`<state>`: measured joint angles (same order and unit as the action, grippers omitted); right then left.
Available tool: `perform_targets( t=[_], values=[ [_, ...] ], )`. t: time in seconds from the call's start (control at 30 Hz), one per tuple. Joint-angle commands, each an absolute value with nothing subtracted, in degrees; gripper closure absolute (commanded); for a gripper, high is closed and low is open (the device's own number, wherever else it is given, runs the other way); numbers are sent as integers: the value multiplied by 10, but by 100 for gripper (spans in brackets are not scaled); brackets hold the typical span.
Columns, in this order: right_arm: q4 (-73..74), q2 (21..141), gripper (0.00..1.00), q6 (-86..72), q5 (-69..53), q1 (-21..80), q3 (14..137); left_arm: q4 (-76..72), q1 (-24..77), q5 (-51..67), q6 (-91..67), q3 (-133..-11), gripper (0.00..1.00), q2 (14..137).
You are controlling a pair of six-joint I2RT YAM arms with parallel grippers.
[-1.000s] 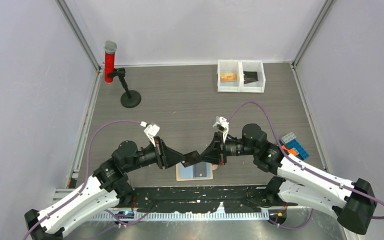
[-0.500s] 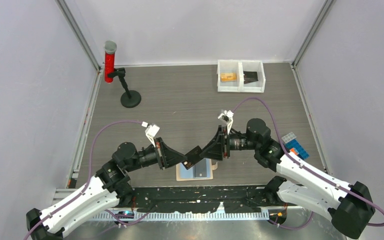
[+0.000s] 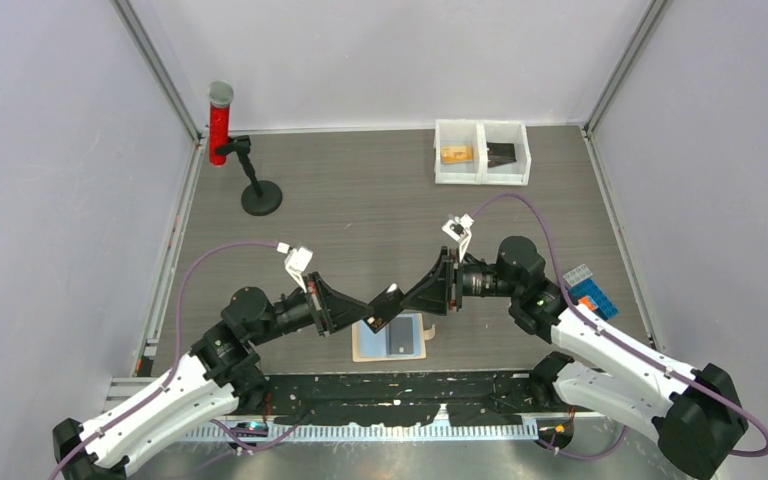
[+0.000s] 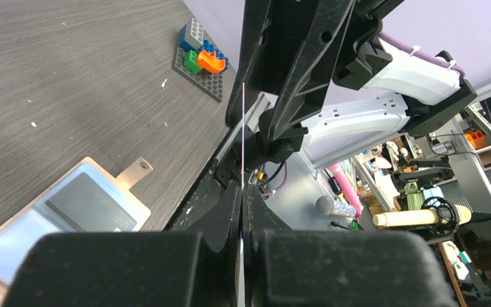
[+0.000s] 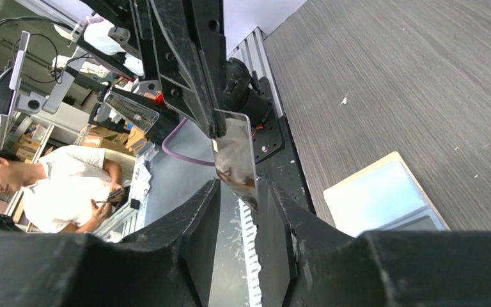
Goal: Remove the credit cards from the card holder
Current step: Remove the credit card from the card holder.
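The tan card holder (image 3: pixel 392 340) lies open on the table near the front edge, between the two arms. A dark credit card (image 4: pixel 91 204) sits in its glossy pocket. Above the holder, my left gripper (image 3: pixel 372 312) is shut on another credit card (image 3: pixel 388 303). In the left wrist view that card (image 4: pixel 243 128) shows edge-on as a thin line rising from the jaws (image 4: pixel 243 188). My right gripper (image 3: pixel 407 300) faces the left one. Its jaws (image 5: pixel 244 185) stand open on either side of the card's glossy free end (image 5: pixel 233 150) without pinching it. The holder (image 5: pixel 383 198) shows below.
A white two-compartment bin (image 3: pixel 482 135) stands at the back right with an orange-tan block (image 3: pixel 454 154) and a dark item (image 3: pixel 502 154) inside. A red cylinder on a black stand (image 3: pixel 222 125) is at the back left. Toy bricks (image 3: pixel 588 290) lie by the right arm.
The card passed from right gripper to left: the left jaws shut on it, the right jaws opened and drew slightly back to the right.
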<state>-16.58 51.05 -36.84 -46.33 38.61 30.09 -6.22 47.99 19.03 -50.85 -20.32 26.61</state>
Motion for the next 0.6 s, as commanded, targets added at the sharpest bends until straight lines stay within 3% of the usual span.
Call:
perform_targets(
  t=[0.0, 0.07, 0.13, 0.17, 0.23, 0.37, 0.4, 0.57],
  values=[
    [-230, 520, 60, -396, -476, 384, 284, -115, 479, 175, -515, -199, 100, 265],
    [-239, 524, 62, -401, -474, 384, 281, -127, 479, 177, -518, -198, 100, 270],
    [-245, 527, 72, -402, -474, 384, 280, -132, 479, 178, -519, -198, 100, 274],
    [-251, 526, 83, -402, -473, 384, 279, -132, 479, 178, -518, -199, 100, 276],
    [-258, 521, 93, -404, -463, 383, 277, -127, 479, 174, -518, -199, 100, 276],
    [-263, 511, 95, -405, -440, 376, 277, -82, 479, 149, -509, -201, 98, 267],
    [-263, 510, 95, -404, -438, 371, 279, -67, 479, 143, -505, -203, 91, 265],
    [-262, 518, 95, -407, -441, 337, 294, 28, 479, 105, -482, -229, 34, 254]
  ],
)
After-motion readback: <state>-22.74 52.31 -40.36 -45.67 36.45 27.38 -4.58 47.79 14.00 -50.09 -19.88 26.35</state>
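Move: The credit card stands between the two hands, still pinched by the shut left fingers, its middle about 3 cm to that hand's right and 1 cm ahead. From the half-open right hand it lies roughly 4 cm left, 1 cm back and a shade lower. The open card holder is on the table some 16 cm below both hands: 4 cm right and 2 cm back of the left one, 4 cm left and 4 cm back of the right. The right fingers pinch the near end of the credit card, closing after that hand sinks about 1 cm; it then slides forward some 1.5 cm with the card. The left hand keeps its hold while drifting forward about 1.5 cm, then opens to nearly half, lets go and dips slightly. ##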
